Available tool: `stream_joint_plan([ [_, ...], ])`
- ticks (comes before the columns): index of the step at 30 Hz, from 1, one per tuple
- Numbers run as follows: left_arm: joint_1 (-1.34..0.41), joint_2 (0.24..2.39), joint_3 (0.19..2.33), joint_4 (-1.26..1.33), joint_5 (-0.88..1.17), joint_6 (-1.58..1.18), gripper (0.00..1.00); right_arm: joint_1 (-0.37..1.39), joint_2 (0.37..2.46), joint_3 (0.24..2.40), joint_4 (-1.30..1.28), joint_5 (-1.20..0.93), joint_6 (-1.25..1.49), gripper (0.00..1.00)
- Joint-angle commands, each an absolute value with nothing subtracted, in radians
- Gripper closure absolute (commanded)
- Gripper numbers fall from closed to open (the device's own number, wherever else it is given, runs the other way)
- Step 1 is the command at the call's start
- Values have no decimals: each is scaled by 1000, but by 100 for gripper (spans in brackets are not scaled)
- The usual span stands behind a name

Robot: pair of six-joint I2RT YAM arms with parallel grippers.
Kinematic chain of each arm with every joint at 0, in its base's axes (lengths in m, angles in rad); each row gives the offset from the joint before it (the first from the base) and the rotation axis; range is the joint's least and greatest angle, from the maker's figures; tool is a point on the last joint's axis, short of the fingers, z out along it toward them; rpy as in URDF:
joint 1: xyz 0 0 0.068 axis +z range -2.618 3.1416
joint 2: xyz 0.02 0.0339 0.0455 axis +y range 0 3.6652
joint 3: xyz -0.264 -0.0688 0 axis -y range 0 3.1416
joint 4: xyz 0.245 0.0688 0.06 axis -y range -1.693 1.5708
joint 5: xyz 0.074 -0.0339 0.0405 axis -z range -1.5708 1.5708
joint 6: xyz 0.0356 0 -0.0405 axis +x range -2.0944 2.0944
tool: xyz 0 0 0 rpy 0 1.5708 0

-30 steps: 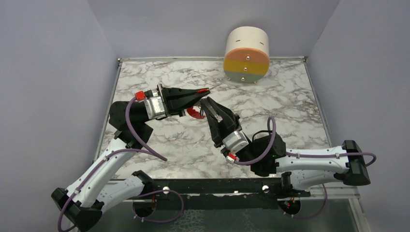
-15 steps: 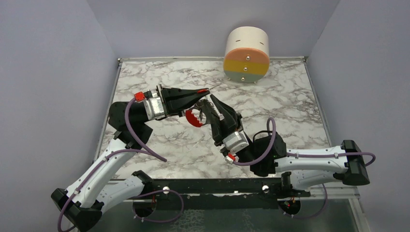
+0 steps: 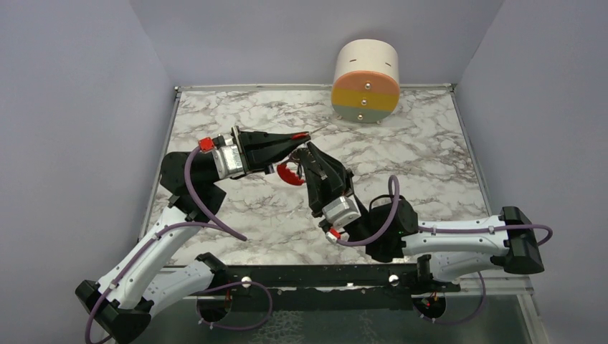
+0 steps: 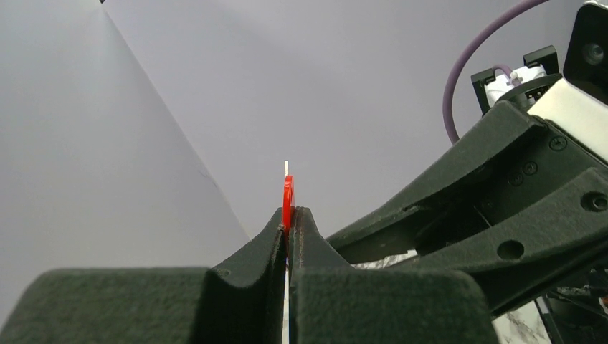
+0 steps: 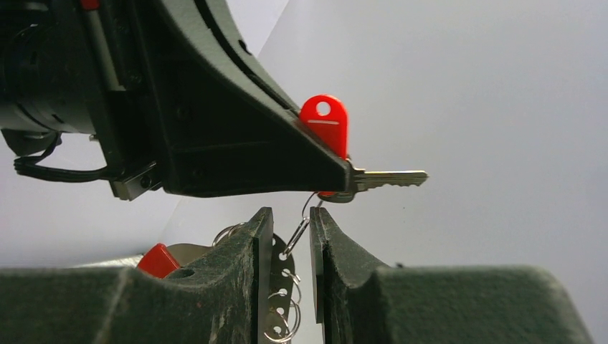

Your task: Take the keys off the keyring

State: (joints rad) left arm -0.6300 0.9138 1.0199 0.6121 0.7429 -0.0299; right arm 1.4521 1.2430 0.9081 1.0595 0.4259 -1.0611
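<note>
My left gripper (image 3: 307, 135) hangs above the table, shut on the red-headed key (image 5: 325, 122). The key's silver blade (image 5: 387, 178) sticks out past its fingertips. In the left wrist view the key's red edge (image 4: 288, 193) rises from the closed left gripper (image 4: 288, 213). A thin wire loop (image 5: 295, 233) runs from the key down to the keyring's perforated metal plate (image 5: 279, 287). My right gripper (image 5: 290, 215) is still slightly open around that plate, just below the key. The plate lies against one finger, with a slit of light on its other side. The keyring's red clip (image 3: 287, 173) juts out left of the right gripper (image 3: 305, 149).
A round drum (image 3: 366, 79) with orange, yellow and grey-green bands lies on its side at the back of the marble table (image 3: 430, 158). Lilac walls close in the table on three sides. Both arms meet left of the table's centre.
My right gripper has shifted slightly left, towards the left fingertips. The red clip swung lower half a second ago and has come back up. The left arm has held still.
</note>
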Motion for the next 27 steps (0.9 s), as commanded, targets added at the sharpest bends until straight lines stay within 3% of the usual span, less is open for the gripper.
stream_joint_plan([
  [1,-632,886,1010,643,717,-17,100,1458,1263,918,1098,448,-1080,74],
  [15,-632,867,1003,644,720,-20,100,1459,1264,898,1138,478,-1103,75],
  [21,-632,866,1003,644,724,-22,100,1457,1271,898,1163,486,-1108,81],
  [27,-633,871,1007,644,717,-13,100,1457,1258,911,1099,471,-1074,98],
])
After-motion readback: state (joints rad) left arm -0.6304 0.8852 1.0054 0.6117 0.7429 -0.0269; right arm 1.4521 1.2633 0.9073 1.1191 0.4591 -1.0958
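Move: The small ring hanging from the red-capped key is right at the right fingertips, about 1 cm ahead, 1 cm left and 1 cm above the hand point. The key is some 2 cm ahead, 2 cm left and 4 cm up; the keyring's holed metal strip is roughly 1 cm back, 2 cm left and 2 cm below, and its red part about 6 cm back, 6 cm left and 3 cm below. From the left hand, that ring lies some 3 cm below and 1 cm back, straight below otherwise. Dipping left by about half a centimetre, then easing back up and to the right by roughly 1 cm, the right hand steadies around the small ring below the key and shuts its partly open fingers to pinch it at the tips. The left hand keeps its closed grip on the red-capped key and draws slightly back and left, not quite 1 cm. ##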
